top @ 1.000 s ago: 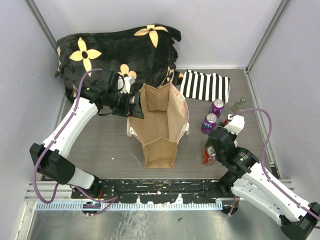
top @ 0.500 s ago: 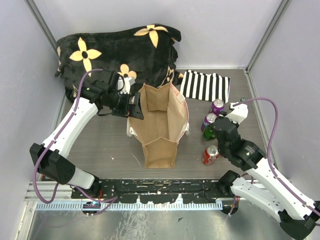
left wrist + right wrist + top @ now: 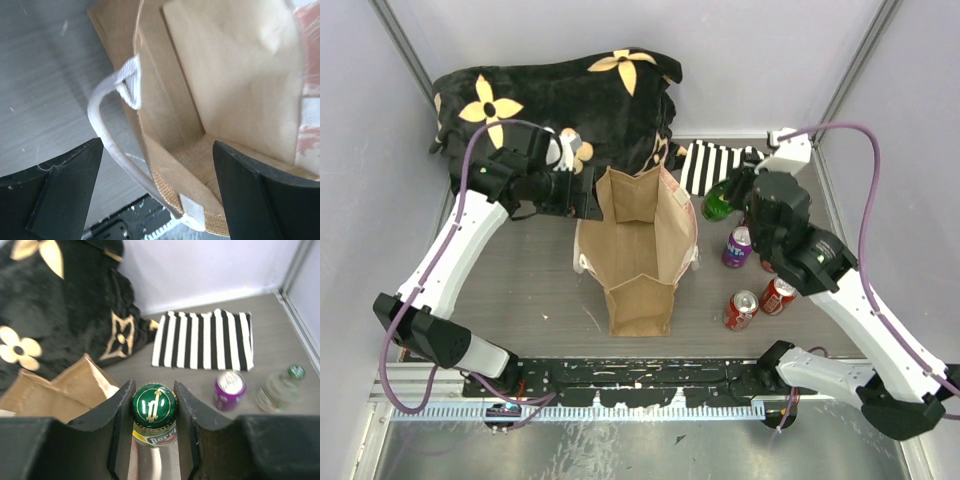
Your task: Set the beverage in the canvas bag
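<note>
The beverage, a green glass bottle (image 3: 718,205) with a green and gold cap (image 3: 154,405), is held in the air just right of the canvas bag's far right rim. My right gripper (image 3: 154,412) is shut on its neck. The canvas bag (image 3: 640,255) stands open in the middle of the table, tan with white handles; one corner of it (image 3: 60,390) shows in the right wrist view. My left gripper (image 3: 157,192) is open at the bag's left rim (image 3: 165,170), with the rim and a white handle (image 3: 107,135) between its fingers.
Two purple cans (image 3: 738,246) and three red cans (image 3: 740,310) (image 3: 778,296) stand right of the bag. A clear bottle (image 3: 280,387) stands near the right wall. A striped cloth (image 3: 205,340) and a black flowered blanket (image 3: 560,100) lie at the back.
My right arm has lifted the green bottle from among the cans and carried it back and left, up beside the bag's rim. The left gripper has shifted slightly at the bag's rim.
</note>
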`<action>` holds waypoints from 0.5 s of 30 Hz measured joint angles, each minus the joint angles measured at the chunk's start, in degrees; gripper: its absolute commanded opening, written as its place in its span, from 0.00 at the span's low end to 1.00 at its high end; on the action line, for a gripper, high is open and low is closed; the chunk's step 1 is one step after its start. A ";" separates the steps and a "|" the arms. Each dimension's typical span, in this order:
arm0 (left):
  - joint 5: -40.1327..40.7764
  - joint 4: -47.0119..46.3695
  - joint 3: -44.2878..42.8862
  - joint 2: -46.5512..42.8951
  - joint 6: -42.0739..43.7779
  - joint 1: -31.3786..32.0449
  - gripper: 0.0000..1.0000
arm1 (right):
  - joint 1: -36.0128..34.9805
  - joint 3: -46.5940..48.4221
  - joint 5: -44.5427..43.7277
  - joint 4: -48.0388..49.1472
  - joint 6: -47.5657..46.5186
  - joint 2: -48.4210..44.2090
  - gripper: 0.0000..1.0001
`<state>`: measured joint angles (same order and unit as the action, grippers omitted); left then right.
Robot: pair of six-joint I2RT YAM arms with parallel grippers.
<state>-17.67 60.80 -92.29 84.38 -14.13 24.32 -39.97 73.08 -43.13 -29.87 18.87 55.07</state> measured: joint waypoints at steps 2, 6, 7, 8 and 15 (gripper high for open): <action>1.27 -0.07 -3.34 0.00 -0.02 0.00 0.98 | 0.00 4.44 1.95 1.42 -1.95 3.50 0.01; 3.43 -0.04 -7.91 -0.11 0.09 -0.37 0.98 | 0.02 13.62 7.26 3.02 -4.48 11.04 0.01; 3.67 -0.07 -8.11 -0.24 0.13 -0.57 0.98 | 0.02 15.61 8.68 3.37 -4.83 12.90 0.01; 3.89 0.15 -8.09 -0.37 0.15 -0.92 0.98 | 0.02 17.44 10.29 4.04 -5.05 14.80 0.01; 4.17 0.59 -1.27 -3.39 0.22 -3.06 0.98 | -1.60 20.09 17.88 7.04 -4.61 23.56 0.01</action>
<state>-13.50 61.39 -93.56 80.99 -13.91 21.26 -41.56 93.17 -25.26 -22.83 14.26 78.63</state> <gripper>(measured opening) 0.979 0.391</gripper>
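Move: Straight to the left of the right hand, which already holds the green bottle by its neck, the canvas bag's middle lies about 18 cm away, level fore and aft and some 27 cm lower. The nearer purple can stands 6 cm to that hand's right and 2 cm farther out; the striped cloth lies roughly 23 cm ahead, 6 cm right. From the left hand the bag's middle is around 11 cm right, 4 cm back, 14 cm below. Swinging the held green bottle left towards the bag's opening, the right hand travels about 13 cm left and 7 cm forward, rising at first, then starting to sink, and turns some 20 degrees counter-clockwise with its grip kept. Beside the bag's left rim, the open left hand lifts and reaches slightly forward, then eases left, down and a little back. ##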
